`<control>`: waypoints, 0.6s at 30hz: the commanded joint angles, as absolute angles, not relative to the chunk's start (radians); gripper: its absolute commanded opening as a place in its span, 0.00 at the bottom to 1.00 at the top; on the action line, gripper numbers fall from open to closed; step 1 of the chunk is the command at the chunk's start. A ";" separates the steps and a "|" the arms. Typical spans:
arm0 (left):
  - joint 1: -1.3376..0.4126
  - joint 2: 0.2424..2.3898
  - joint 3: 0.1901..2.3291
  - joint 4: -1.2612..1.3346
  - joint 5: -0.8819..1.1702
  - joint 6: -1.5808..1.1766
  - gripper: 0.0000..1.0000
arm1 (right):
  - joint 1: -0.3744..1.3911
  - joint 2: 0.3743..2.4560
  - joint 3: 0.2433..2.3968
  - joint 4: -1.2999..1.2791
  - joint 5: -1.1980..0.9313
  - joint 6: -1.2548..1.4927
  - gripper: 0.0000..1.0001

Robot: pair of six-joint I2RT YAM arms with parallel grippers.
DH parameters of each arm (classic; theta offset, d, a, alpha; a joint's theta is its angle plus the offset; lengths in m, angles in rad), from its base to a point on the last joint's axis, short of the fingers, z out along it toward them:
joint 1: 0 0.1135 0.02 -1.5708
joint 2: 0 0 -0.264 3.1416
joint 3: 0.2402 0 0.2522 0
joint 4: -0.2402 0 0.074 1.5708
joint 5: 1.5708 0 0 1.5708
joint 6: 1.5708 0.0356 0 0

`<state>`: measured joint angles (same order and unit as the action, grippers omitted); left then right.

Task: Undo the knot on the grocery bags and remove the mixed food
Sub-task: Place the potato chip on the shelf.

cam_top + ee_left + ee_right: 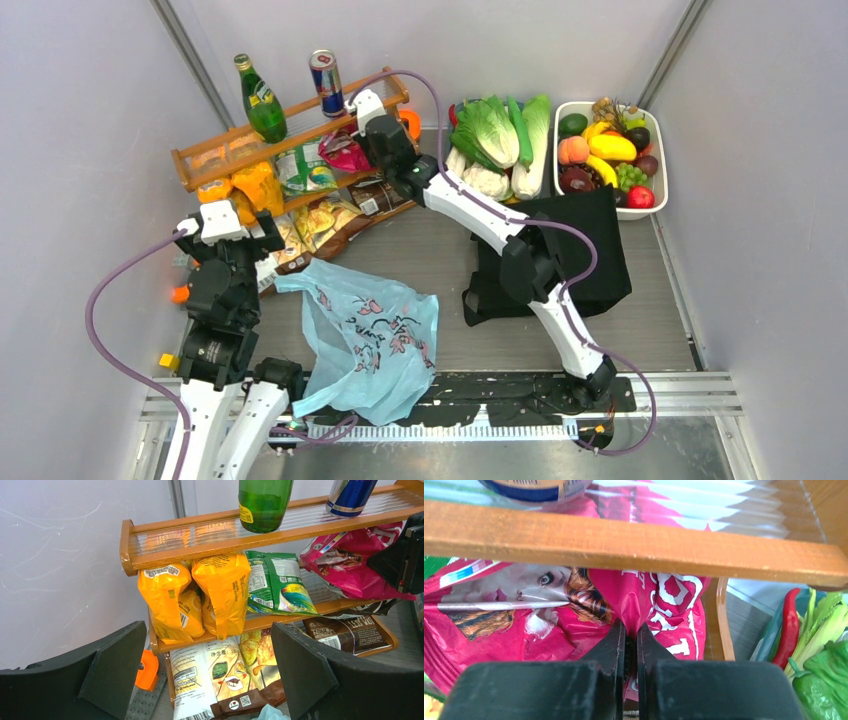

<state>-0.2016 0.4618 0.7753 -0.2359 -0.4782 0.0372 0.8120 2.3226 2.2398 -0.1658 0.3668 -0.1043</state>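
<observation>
The light-blue plastic grocery bag [365, 340] lies crumpled near my left arm, and the black fabric tote [585, 250] lies flat under my right arm. No knot is in view on either. My right gripper [630, 627] reaches into the wooden rack [290, 130] and is shut on a fold of the shiny pink-red snack packet [524, 615], seen from above as a pink-red packet [345, 152]. My left gripper [207, 630] hangs open in front of the rack, holding nothing. Orange packs [200, 595], a green packet [277, 582] and a dark brown packet [350, 632] lie on the rack. Vegetables [500, 140] are piled at the back.
A green bottle [262, 100] and a drink can [325, 82] stand on the rack's top shelf. A white tray [658, 170] of fruit sits at the back right. Crisp packs [220, 675] lie on the rack's bottom shelf. Grey walls close in on both sides.
</observation>
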 commanded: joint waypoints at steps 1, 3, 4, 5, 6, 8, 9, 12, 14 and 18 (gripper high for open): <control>-0.196 0.460 0.782 -0.188 -0.467 0.032 1.00 | 0.804 2.331 2.350 -0.007 0.384 -0.165 0.06; -0.196 0.461 0.783 -0.189 -0.468 0.033 1.00 | 0.802 2.345 2.356 0.009 0.385 -0.175 0.10; -0.196 0.460 0.783 -0.189 -0.467 0.032 1.00 | 0.802 2.352 2.355 0.017 0.384 -0.182 0.12; -0.196 0.460 0.782 -0.189 -0.467 0.031 0.99 | 0.802 2.356 2.352 0.026 0.385 -0.185 0.14; -0.197 0.461 0.782 -0.190 -0.467 0.030 1.00 | 0.802 2.360 2.347 0.027 0.384 -0.187 0.19; -0.196 0.463 0.782 -0.190 -0.464 0.031 1.00 | 0.802 2.358 2.335 0.030 0.384 -0.185 0.30; -0.196 0.463 0.782 -0.190 -0.464 0.031 1.00 | 0.802 2.354 2.327 0.036 0.382 -0.184 0.34; -0.196 0.464 0.783 -0.191 -0.463 0.031 1.00 | 0.802 2.320 2.258 0.071 0.379 -0.178 0.48; -0.196 0.462 0.782 -0.192 -0.463 0.032 0.99 | 0.802 2.293 2.207 0.124 0.375 -0.177 0.53; -0.196 0.463 0.781 -0.192 -0.462 0.032 1.00 | 0.807 2.254 2.147 0.153 0.366 -0.185 0.58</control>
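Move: The right gripper, shut on the front of the pink potato chip bag, is at its place on the middle shelf: the middle of that place lies some 4 cm ahead, 3 cm left and 2 cm lower. The green bag stands on the same shelf about 10 cm left and 5 cm back; the can is roughly 5 cm ahead, 3 cm left and 12 cm up. From the idle left hand the chip place is some 29 cm ahead, 16 cm right and 11 cm down. Push the right gripper's pinched potato chip bag about 2 cm farther forward and a touch left, in under the top shelf's front rail, tipping the fingers up by some 5 to 10 degrees. As the reach eases off, open the fingers from nearly shut to about half and let go of the bag, staying in front of it. ##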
